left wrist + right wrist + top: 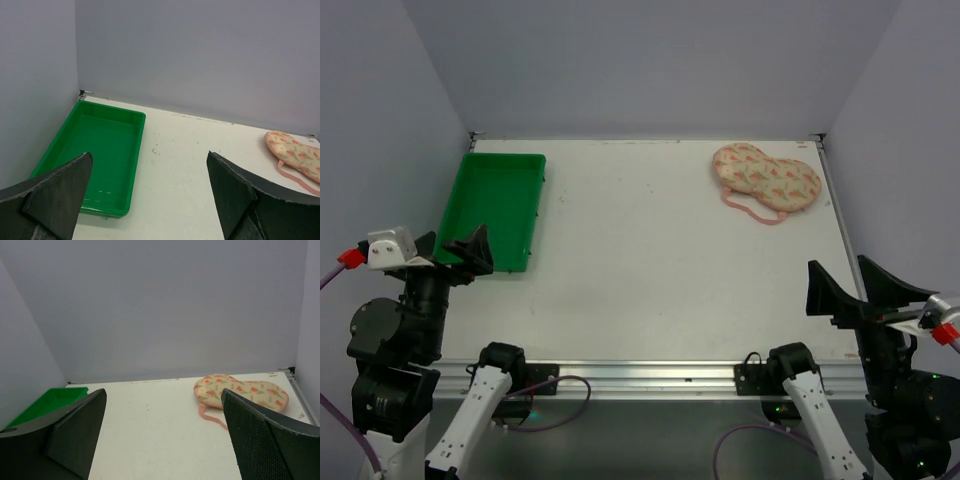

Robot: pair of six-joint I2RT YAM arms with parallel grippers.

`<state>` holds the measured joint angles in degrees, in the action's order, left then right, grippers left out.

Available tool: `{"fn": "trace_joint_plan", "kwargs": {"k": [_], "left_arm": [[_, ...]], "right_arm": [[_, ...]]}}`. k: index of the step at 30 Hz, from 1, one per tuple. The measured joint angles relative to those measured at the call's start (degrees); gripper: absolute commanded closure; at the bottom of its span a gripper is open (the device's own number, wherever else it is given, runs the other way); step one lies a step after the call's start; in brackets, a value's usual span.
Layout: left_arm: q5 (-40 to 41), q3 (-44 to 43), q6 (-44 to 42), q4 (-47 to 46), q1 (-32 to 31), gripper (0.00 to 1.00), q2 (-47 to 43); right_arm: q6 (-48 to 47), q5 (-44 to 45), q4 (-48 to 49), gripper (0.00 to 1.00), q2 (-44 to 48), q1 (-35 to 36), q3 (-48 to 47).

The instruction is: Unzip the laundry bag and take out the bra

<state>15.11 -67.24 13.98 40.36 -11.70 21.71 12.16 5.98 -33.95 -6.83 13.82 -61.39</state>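
Note:
The laundry bag (766,177) is a cream peanut-shaped pouch with pink-red and green print. It lies zipped shut at the table's far right, its pink loop (752,209) trailing toward me. It also shows in the right wrist view (240,391) and at the right edge of the left wrist view (295,154). The bra is hidden. My left gripper (463,252) is open and empty at the near left. My right gripper (865,286) is open and empty at the near right, well short of the bag.
A green rectangular plastic tray (492,208) lies empty at the far left, just beyond my left gripper; it shows in the left wrist view (95,155) too. Grey walls enclose the table on the back and both sides.

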Motion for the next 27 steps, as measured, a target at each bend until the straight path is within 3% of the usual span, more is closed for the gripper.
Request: {"fn": "trace_joint_plan", "kwargs": {"k": [8, 12, 19, 27], "left_arm": [[-1.4, 2.8, 0.1, -0.6, 0.0, 0.0, 0.0], [-2.5, 5.5, 0.5, -1.7, 0.0, 0.0, 0.6], [-7.0, 11.4, 2.1, -7.0, 0.0, 0.0, 7.6], [-10.3, 17.8, 3.4, -16.0, 0.0, 0.0, 19.4]], "right_arm": [[1.8, 0.1, 0.1, 0.01, -1.9, 0.0, 0.1], [5.1, -0.5, 0.2, 0.01, -7.6, 0.0, 0.3], [13.7, -5.4, 3.2, 0.01, -26.1, 0.0, 2.5], [21.0, -5.5, 13.1, 0.01, -55.0, -0.7, 1.4]]}}
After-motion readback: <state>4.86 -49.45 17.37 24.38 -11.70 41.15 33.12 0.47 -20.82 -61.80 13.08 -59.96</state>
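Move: The laundry bag lies on the table about 39 cm ahead of the right hand, 6 cm to its right and 40 cm below. Its pink strap loops out on the near side, roughly 32 cm ahead and 1 cm to the right of the right hand. For the left hand, the bag is some 34 cm ahead and 64 cm to the right, 39 cm lower; the green tray is about 26 cm ahead, 7 cm to its left and 38 cm below. Send the open right gripper out towards the laundry bag, some 25 cm forward while sinking about 16 cm and drifting left, and tip its fingers down by about 45 degrees, gathering speed. Bring the open left gripper down and forward too, easing to its right past the tray's near side, its fingers tilting down and turning slightly clockwise. Touch nothing yet. ##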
